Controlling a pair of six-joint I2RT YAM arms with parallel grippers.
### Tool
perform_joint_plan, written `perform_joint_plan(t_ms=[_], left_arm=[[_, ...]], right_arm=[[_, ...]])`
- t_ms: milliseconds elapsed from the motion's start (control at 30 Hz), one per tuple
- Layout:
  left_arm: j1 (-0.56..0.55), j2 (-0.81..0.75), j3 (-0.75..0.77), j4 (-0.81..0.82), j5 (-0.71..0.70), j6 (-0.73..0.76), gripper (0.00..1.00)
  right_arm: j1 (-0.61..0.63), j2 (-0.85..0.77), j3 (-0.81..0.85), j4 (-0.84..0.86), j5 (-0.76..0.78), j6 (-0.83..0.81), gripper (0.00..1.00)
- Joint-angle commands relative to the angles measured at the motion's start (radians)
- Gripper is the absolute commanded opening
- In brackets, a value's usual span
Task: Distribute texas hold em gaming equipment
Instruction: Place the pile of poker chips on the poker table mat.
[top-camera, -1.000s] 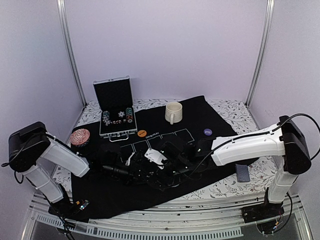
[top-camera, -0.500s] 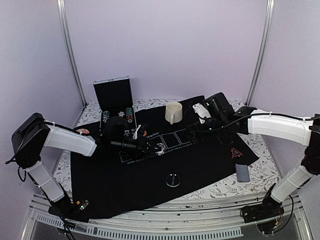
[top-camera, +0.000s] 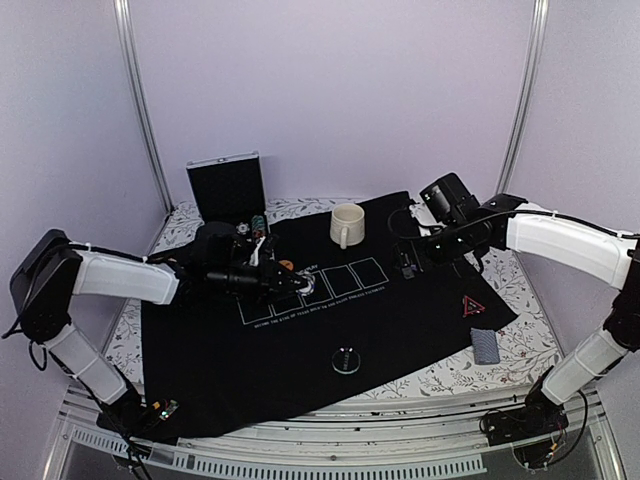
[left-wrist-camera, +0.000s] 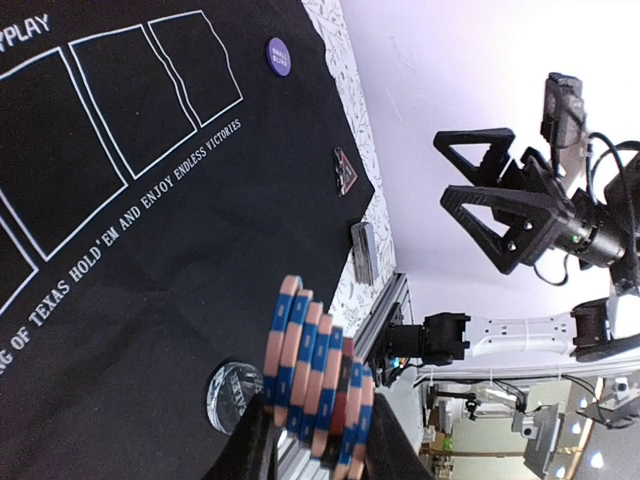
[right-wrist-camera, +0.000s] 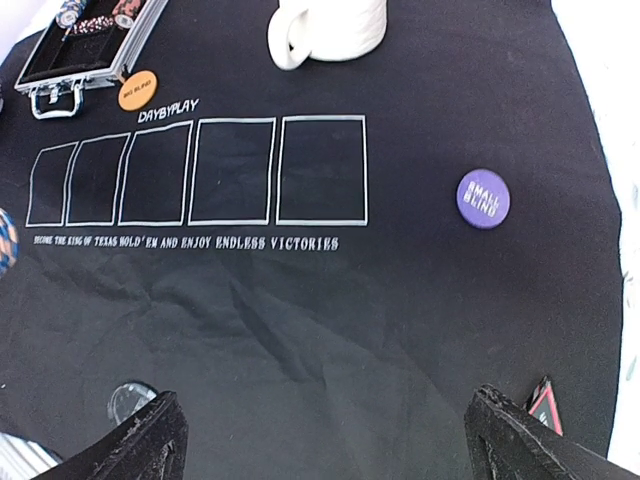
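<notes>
My left gripper (top-camera: 303, 286) is shut on a stack of several blue-and-salmon striped poker chips (left-wrist-camera: 315, 385), held edge-on above the black mat (top-camera: 300, 350) by the printed card boxes. The chips show at the fingertips (top-camera: 318, 291) in the top view. My right gripper (top-camera: 408, 258) hangs open and empty over the mat's right side, fingers (right-wrist-camera: 150, 445) wide apart. An orange disc (right-wrist-camera: 137, 89), a purple disc (right-wrist-camera: 483, 198), a red-edged triangle (top-camera: 472, 305) and a clear round token (top-camera: 346, 359) lie on the mat. A grey-blue deck of cards (top-camera: 486, 346) rests off the mat's right edge.
An open aluminium chip case (top-camera: 232, 205) with more chips stands at the back left. A cream mug (top-camera: 347, 224) sits at the mat's far edge. The floral tablecloth (top-camera: 450, 375) rims the mat; metal frame posts (top-camera: 140, 110) stand at the back corners.
A second ago both arms crowded the mat's middle. The left one has since carried its chips back toward the card boxes. The right one swung to the far right, uncovering the clear token and triangle.
</notes>
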Motion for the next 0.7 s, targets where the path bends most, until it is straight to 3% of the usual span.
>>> perform_joint_plan(t_ms=[0,133,333,500,667], left_arm=[[-0.004,-0.137,-0.107,-0.007,-0.058,0.030,0.00],[-0.080,-0.261,-0.273,0.014,-0.162,-0.018,0.00],[-0.198,-0.382,-0.444,0.064,-0.251,-0.096,0.00],[-0.213,-0.284,-0.471,0.112,-0.212,-0.093,0.00],[-0.214,-0.124,-0.422,0.207,-0.127,-0.104,0.00]], right_arm=[[0.001,-0.053,0.010,-0.083,-0.093,0.036,0.99],[0.061,-0.081,-0.030,-0.033,-0.154,0.058,0.99],[0.340,-0.032,-0.061,0.081,-0.086,0.044,1.00],[0.469,0.095,-0.091,0.217,-0.082,-0.016,0.99],[0.526,0.268,-0.005,0.311,-0.060,-0.074,0.99]])
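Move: The left hand already holds the pile of poker chips. The bare near part of the mat it heads for lies about 12 cm back, 4 cm left and 13 cm below; the dealer button is some 9 cm back and 10 cm right, the big blind button 14 cm ahead and 4 cm left. From the empty right hand the pile is roughly 28 cm left and 5 cm back, slightly lower; the dealer button is 14 cm back and 19 cm left. Still pinching the pile of chips between its fingers, the left hand carries it back about 12 cm and a little left, sinking some 9 cm towards the near part of the mat, mostly after the backward sweep. The right hand, fingers kept wide open and touching nothing, swings back and left towards the pile and the dealer button, turning some 30 degrees counter-clockwise and dropping late. ##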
